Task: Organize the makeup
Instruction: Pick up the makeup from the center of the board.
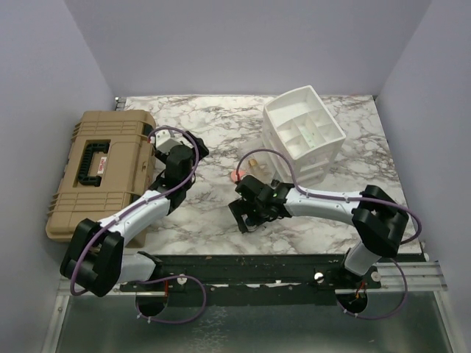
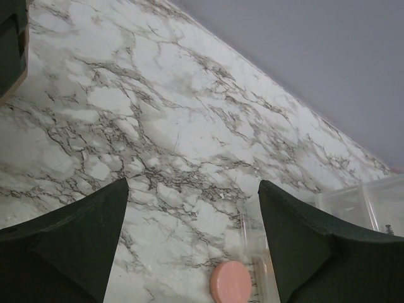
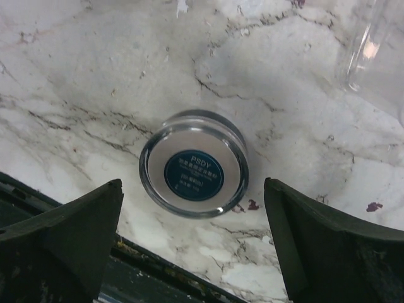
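The round blue compact [image 3: 194, 165], clear-rimmed with a dark blue label, lies flat on the marble near the table's front edge. My right gripper [image 3: 192, 208] is open just above it, one finger on each side, not touching it. In the top view this gripper [image 1: 249, 215] hides the compact. The pink round puff [image 2: 231, 282] lies on the marble beside a clear tube [image 2: 255, 249], and shows in the top view [image 1: 237, 176]. A small amber bottle [image 1: 254, 159] lies just beyond it. My left gripper [image 2: 192, 189] is open and empty, above bare marble, next to the tan case in the top view [image 1: 193, 147].
The white compartmented organizer [image 1: 303, 136] stands at the back right, and its clear edge shows in the left wrist view [image 2: 366, 199]. The big tan hard case [image 1: 99, 169] lies shut at the left. The table's dark front rail [image 3: 145, 265] runs just below the compact.
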`<state>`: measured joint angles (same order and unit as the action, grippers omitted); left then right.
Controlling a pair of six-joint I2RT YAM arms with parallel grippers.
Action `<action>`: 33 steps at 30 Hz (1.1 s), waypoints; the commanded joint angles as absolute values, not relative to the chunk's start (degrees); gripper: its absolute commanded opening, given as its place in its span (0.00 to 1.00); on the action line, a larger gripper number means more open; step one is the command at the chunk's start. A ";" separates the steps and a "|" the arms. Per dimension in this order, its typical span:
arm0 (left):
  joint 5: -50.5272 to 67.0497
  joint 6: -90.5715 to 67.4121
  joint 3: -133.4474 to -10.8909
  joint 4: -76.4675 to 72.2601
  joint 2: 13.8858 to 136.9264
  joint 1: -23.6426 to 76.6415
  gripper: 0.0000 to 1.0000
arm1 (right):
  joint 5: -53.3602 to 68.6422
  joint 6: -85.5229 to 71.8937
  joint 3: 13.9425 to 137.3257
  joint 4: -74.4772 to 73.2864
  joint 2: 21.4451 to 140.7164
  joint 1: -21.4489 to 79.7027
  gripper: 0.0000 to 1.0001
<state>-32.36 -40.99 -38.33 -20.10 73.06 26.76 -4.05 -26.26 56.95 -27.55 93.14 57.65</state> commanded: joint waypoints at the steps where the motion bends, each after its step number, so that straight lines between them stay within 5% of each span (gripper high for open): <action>1: -31.31 -41.57 -37.64 -20.96 71.14 25.95 0.86 | -8.84 -27.13 60.66 -27.58 96.99 58.75 0.99; 6: -30.91 -41.48 -37.37 -20.97 70.46 25.28 0.86 | -11.66 -27.11 61.86 -29.04 99.78 59.21 0.92; 10: -31.03 -41.57 -37.15 -21.01 70.04 24.89 0.86 | -12.26 -26.62 61.91 -29.24 99.97 59.53 0.70; 15: -30.70 -41.55 -37.06 -21.10 69.60 24.54 0.86 | -13.17 -26.66 61.74 -28.65 97.97 59.68 0.56; 33: -29.33 -42.26 -35.35 -21.19 67.78 23.12 0.86 | -12.97 -24.59 62.98 -27.42 87.64 59.69 0.54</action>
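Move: The round makeup jar stands almost under the open right fingers, about 1 cm ahead, level left-to-right, its middle some 2 cm below. From that hand the pink puff lies some 17 cm ahead and 4 cm left, the pulled-out clear drawer about 21 cm ahead and 5 cm right, and the white organizer about 23 cm ahead and 17 cm right. From the left hand the jar is some 19 cm back, 18 cm right and 17 cm lower. The right fingers close on the jar's sides and pinch it, after the hand has eased down and forward a centimetre or two around it; keeping that grip, the hand then goes up about 6 cm, speeding up, the fingertips swinging some 10 degrees forward. The empty left hand drifts about 2 cm left, towards the brown case, fingers still open. ##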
